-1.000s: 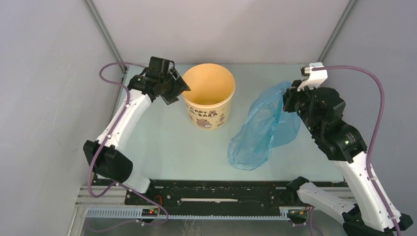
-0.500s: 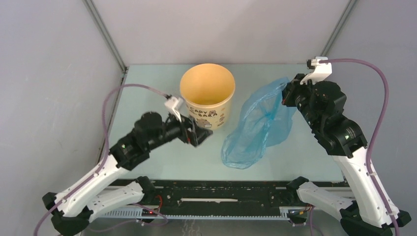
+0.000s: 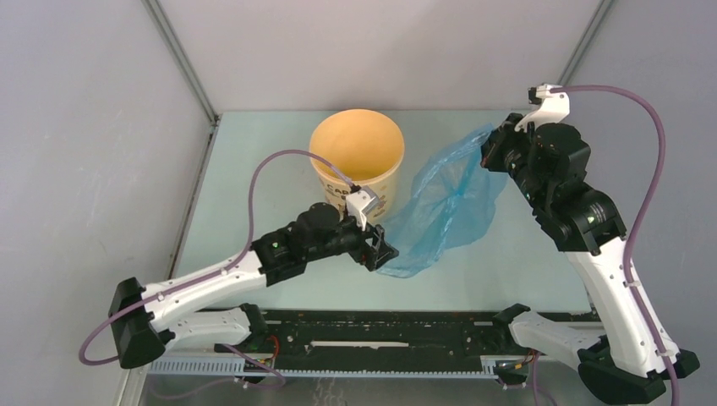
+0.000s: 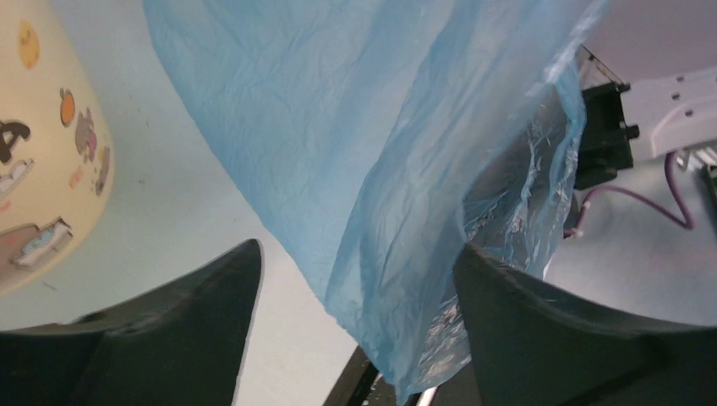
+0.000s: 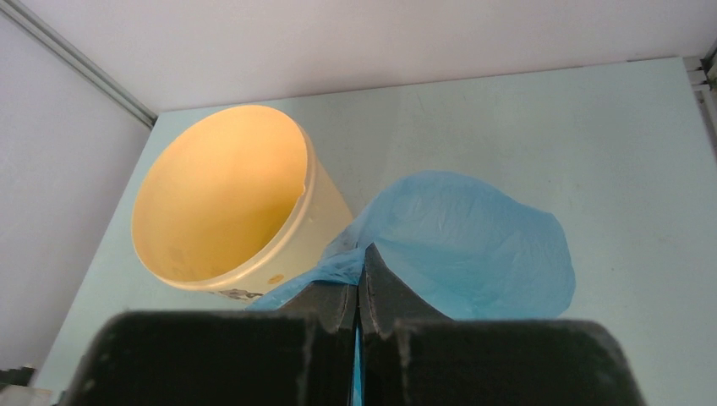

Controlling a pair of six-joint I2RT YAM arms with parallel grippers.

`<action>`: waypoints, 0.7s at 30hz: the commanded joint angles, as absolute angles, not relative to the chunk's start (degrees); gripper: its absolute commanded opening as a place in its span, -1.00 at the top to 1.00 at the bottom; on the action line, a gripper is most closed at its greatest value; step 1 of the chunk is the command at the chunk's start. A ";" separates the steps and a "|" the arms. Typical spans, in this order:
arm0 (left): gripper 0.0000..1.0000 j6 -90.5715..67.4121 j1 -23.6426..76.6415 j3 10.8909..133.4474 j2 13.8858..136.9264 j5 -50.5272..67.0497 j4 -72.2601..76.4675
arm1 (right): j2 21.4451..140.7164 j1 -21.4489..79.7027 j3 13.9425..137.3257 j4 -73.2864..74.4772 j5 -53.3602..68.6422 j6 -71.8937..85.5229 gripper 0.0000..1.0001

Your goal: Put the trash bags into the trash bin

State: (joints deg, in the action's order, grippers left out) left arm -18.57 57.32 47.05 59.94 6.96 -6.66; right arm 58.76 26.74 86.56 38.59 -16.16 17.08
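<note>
The light-blue trash bag (image 3: pixel 444 203) hangs in the air right of the pale-yellow trash bin (image 3: pixel 356 161), which stands upright at the table's back middle. My right gripper (image 3: pixel 490 152) is shut on the bag's upper edge and holds it up; in the right wrist view the film (image 5: pixel 473 245) is pinched between the closed fingers. My left gripper (image 3: pixel 382 254) is open at the bag's lower end; in the left wrist view the hanging film (image 4: pixel 372 169) lies between the two spread fingers (image 4: pixel 211 296). The bin's printed side (image 4: pixel 42 169) shows at the left there.
Grey walls enclose the pale-green table (image 3: pixel 270 220) on three sides. The black rail with the arm bases (image 3: pixel 380 334) runs along the near edge. The right arm's purple cable (image 3: pixel 651 194) loops along the right side.
My left arm has swung from beside the bin's left side down and across to the bag's lower end. My right gripper has kept hold of the bag and barely moved.
</note>
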 commanded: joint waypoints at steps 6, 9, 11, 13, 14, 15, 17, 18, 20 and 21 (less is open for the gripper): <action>0.30 -20.87 58.23 56.48 63.11 -3.02 -12.74 | 55.88 25.89 88.35 38.80 -18.10 18.15 1.00; 0.94 -16.91 58.10 65.92 62.53 -6.02 -18.03 | 55.15 25.93 91.10 37.94 -17.56 16.57 1.00; 0.99 -14.58 57.95 73.51 62.21 -11.12 -20.38 | 55.44 25.94 94.23 36.81 -14.26 15.28 1.00; 1.00 -14.71 56.83 82.45 62.77 -15.04 -21.91 | 56.28 25.93 97.82 35.70 -9.29 15.67 1.00; 1.00 -15.43 55.52 87.10 63.73 -14.85 -23.17 | 56.94 25.97 99.58 35.09 -6.58 16.53 1.00; 0.99 -16.44 53.96 91.75 64.61 -12.91 -24.01 | 57.68 26.05 101.39 34.38 -3.80 17.70 1.00; 1.00 -18.09 50.37 98.66 66.08 -11.30 -25.01 | 59.31 26.94 104.13 31.62 3.02 20.44 1.00; 0.99 -18.17 49.34 101.20 66.39 -11.53 -25.09 | 60.06 27.94 105.18 29.71 5.11 21.00 1.00; 1.00 -15.75 48.55 104.29 66.29 -13.24 -24.02 | 62.05 30.66 107.11 25.13 6.92 21.86 1.00; 1.00 -13.86 48.43 105.18 65.99 -14.66 -23.27 | 63.28 31.85 108.32 23.16 7.56 22.54 1.00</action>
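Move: The free edge of the blue bag hangs almost between the left gripper's open fingers, some 2 cm forward, 2 cm to the right and about 1 cm lower. The trash bin's middle is roughly 23 cm ahead of the left gripper, 8 cm left and 10 cm below. From the right gripper, which holds the bag's top, that free edge lies about 11 cm back, 16 cm left and 20 cm down; the bin is about 9 cm ahead, 21 cm left and 30 cm down. Ease the left gripper about 2 cm forward and shut it on the bag's free edge, then sweep it steeply up some 33 cm, drifting left and a little forward as it turns counter-clockwise and tips up. Meanwhile keep the right gripper's pinch and raise it about 16 cm, drawing back some 6 cm and tilting its fingers upward. ##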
